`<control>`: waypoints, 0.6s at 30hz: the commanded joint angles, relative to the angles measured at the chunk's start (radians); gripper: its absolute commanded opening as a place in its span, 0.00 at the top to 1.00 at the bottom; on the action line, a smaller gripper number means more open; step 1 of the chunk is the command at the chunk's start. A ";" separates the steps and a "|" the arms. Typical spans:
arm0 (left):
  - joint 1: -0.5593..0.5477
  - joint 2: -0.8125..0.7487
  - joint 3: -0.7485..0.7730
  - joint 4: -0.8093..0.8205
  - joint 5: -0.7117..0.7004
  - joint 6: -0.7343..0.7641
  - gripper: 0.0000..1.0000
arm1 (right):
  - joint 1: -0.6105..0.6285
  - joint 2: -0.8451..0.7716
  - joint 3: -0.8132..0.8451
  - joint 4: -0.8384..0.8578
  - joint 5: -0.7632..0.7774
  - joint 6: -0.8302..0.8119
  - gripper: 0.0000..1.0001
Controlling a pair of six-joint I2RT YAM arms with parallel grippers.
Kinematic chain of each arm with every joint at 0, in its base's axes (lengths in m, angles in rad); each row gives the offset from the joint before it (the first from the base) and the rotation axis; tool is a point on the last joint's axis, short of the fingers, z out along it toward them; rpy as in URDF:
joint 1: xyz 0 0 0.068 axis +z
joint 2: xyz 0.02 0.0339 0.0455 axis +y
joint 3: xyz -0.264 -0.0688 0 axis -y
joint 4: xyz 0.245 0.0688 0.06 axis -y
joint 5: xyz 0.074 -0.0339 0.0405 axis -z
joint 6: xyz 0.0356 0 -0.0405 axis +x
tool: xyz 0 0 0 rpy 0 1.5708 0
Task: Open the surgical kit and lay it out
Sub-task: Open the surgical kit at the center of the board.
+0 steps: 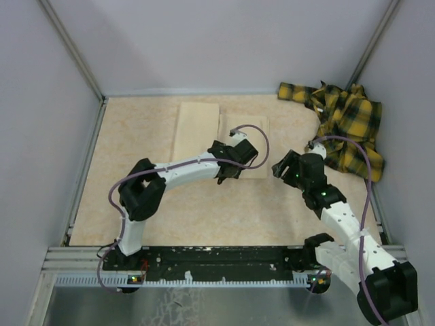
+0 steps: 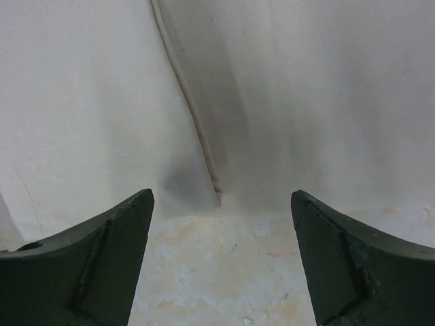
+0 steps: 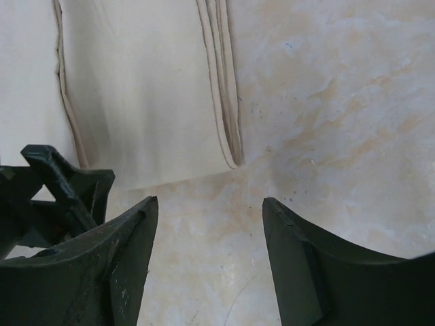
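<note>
The surgical kit (image 1: 197, 132) lies folded shut as a pale beige cloth wrap at the back middle of the table. My left gripper (image 1: 226, 171) hovers at the wrap's near edge. In the left wrist view the left gripper (image 2: 222, 197) is open with only bare table between the fingers, and the wrap (image 2: 88, 102) with its hem seam lies just ahead. My right gripper (image 1: 280, 168) sits just right of the wrap's near right corner. It is open (image 3: 209, 202) over bare table, short of the wrap's layered corner (image 3: 228, 146).
A yellow-and-black plaid cloth (image 1: 346, 129) is bunched at the back right corner. Grey walls close in the mottled beige tabletop (image 1: 136, 204) on three sides. The left gripper's black body (image 3: 61, 197) shows at the left of the right wrist view, close to the right fingers.
</note>
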 commanded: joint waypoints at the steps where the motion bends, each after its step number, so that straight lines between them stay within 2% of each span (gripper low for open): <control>1: -0.008 0.096 0.094 -0.140 -0.200 -0.014 0.16 | -0.044 -0.040 -0.016 0.020 -0.064 -0.022 0.37; 6: -0.007 0.147 0.134 -0.151 -0.238 -0.003 0.28 | -0.066 -0.052 -0.038 0.035 -0.099 -0.026 0.38; 10: -0.007 0.159 0.145 -0.144 -0.244 0.002 0.41 | -0.077 -0.055 -0.056 0.049 -0.116 -0.026 0.39; 14: -0.005 0.152 0.156 -0.143 -0.245 0.003 0.62 | -0.080 -0.057 -0.071 0.060 -0.124 -0.026 0.39; 16: -0.004 0.137 0.156 -0.134 -0.234 0.008 0.67 | -0.080 -0.057 -0.074 0.063 -0.129 -0.027 0.39; 18: 0.002 0.120 0.152 -0.121 -0.215 0.015 0.80 | -0.082 -0.058 -0.078 0.064 -0.131 -0.025 0.39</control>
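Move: The near end of the folded edge, the low inner corner of the kit's left panel, is the left hand's aim: about 2 cm ahead, 2 cm to its left and some 3 cm below. That panel's middle lies around 12 cm ahead and 8 cm left of the left hand; the right panel's middle is roughly 9 cm ahead and 6 cm to its right. From the right hand the folded corner is about 17 cm left, 3 cm ahead and 8 cm lower. Dipping about 2 cm while easing some 2 cm forward and left onto the folded corner, the left hand then comes back up roughly 1 cm. Its wrist rolls about 15 degrees, left side rising, as the wide-open fingers close most of the way and nip the fold's edge between their tips. The empty right hand sinks about 2 cm beside the kit, fingers still part open. ##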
